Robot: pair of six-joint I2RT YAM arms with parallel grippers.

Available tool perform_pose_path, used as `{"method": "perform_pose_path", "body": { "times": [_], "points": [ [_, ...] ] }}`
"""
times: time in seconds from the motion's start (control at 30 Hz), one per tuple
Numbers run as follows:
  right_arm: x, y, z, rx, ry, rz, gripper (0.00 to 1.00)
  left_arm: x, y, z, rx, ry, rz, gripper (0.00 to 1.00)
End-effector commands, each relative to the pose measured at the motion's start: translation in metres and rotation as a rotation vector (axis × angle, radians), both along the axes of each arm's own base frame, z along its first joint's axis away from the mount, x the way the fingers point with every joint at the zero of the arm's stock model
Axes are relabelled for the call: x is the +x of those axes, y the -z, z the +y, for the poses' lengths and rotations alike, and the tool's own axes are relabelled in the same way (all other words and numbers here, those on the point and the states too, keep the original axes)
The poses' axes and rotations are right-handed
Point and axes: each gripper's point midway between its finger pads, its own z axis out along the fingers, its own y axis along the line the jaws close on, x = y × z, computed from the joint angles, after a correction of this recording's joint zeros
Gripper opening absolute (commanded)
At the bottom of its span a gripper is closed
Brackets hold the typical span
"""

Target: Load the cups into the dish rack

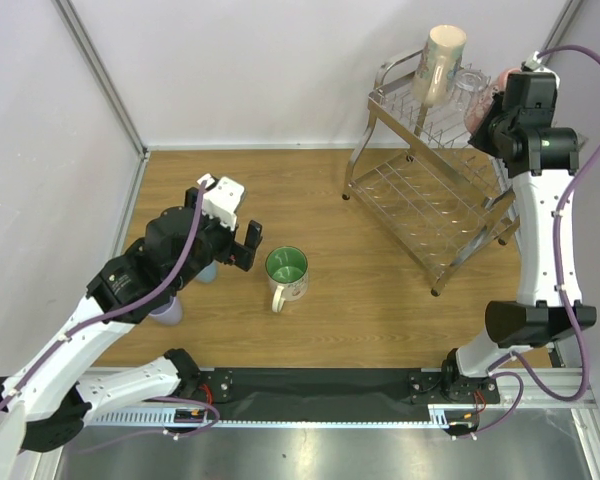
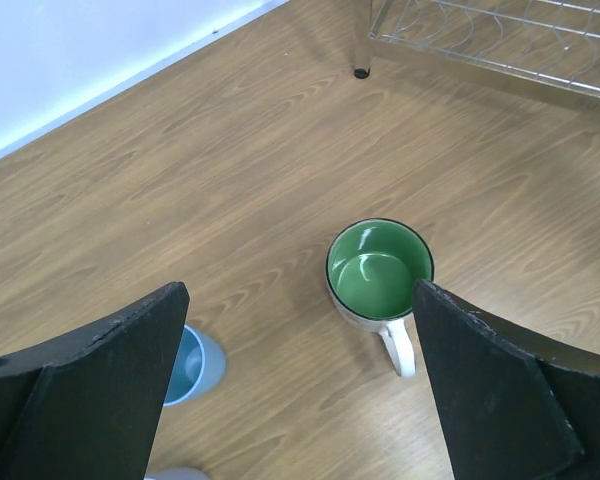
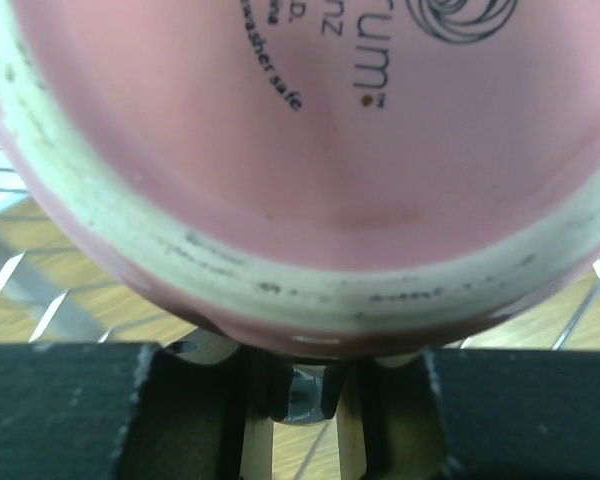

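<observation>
The dish rack (image 1: 430,200) stands at the back right. A beige mug (image 1: 444,60) and a clear glass (image 1: 470,84) sit upside down on its top tier. My right gripper (image 1: 492,118) is at that tier, shut on the pink mug (image 1: 478,108). That mug's base (image 3: 300,150) fills the right wrist view above the gripper (image 3: 305,390). My left gripper (image 1: 230,250) hangs open above the table. Below it are the white mug with green inside (image 2: 380,268) and the light-blue tumbler (image 2: 195,365). It touches neither of them.
The lavender tumbler (image 1: 167,310) stands under the left arm, near the table's left edge. The white mug (image 1: 286,271) has its handle toward the near edge. One rack leg (image 2: 361,70) stands beyond it. White walls close the back and the sides.
</observation>
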Motion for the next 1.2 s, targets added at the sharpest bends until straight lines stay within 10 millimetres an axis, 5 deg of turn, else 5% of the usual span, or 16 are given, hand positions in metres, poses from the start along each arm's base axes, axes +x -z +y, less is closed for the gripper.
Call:
{"method": "perform_pose_path", "body": {
  "times": [0.0,0.4,0.73,0.83,1.17],
  "points": [
    [0.014,-0.037,-0.015,-0.061,0.053,-0.132,0.0,0.003,-0.008,0.003,0.023,0.019,-0.059,0.99],
    [0.014,-0.012,-0.028,-0.12,0.101,-0.035,0.01,0.004,0.0,0.001,0.02,0.023,-0.043,1.0],
    [0.002,0.001,-0.024,-0.108,0.078,-0.002,0.52,0.002,0.0,-0.011,-0.028,0.047,-0.005,1.0],
    [-0.001,-0.005,-0.023,-0.096,0.078,-0.02,0.76,0.001,-0.003,-0.014,-0.053,0.049,0.009,1.0],
    [-0.032,-0.04,0.007,0.024,-0.013,-0.11,0.89,0.001,-0.009,-0.037,-0.183,0.06,0.086,1.0]
  ]
}}
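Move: The right hand grips the pink mug upside down by its handle, just over the rack's upper tier; the mug's spot there centres about 6 cm ahead, 3 cm right and 4 cm below. The clear glass stands roughly 8 cm left of that spot and 1 cm farther out, the beige mug some 15 cm left and 4 cm farther. From the empty left hand, the green mug lies about 3 cm ahead, 7 cm right and 29 cm down, with the blue cup 19 cm left of it. Lower the right gripper a little over 3 cm onto the rack, easing about 2 cm right and 1 cm forward, and hold there. Then open the fingers wide to let go of the pink mug's handle and draw up and back, slightly left, clear of it. Meanwhile drift the open left gripper about 3 cm right and a little down towards the green mug. ##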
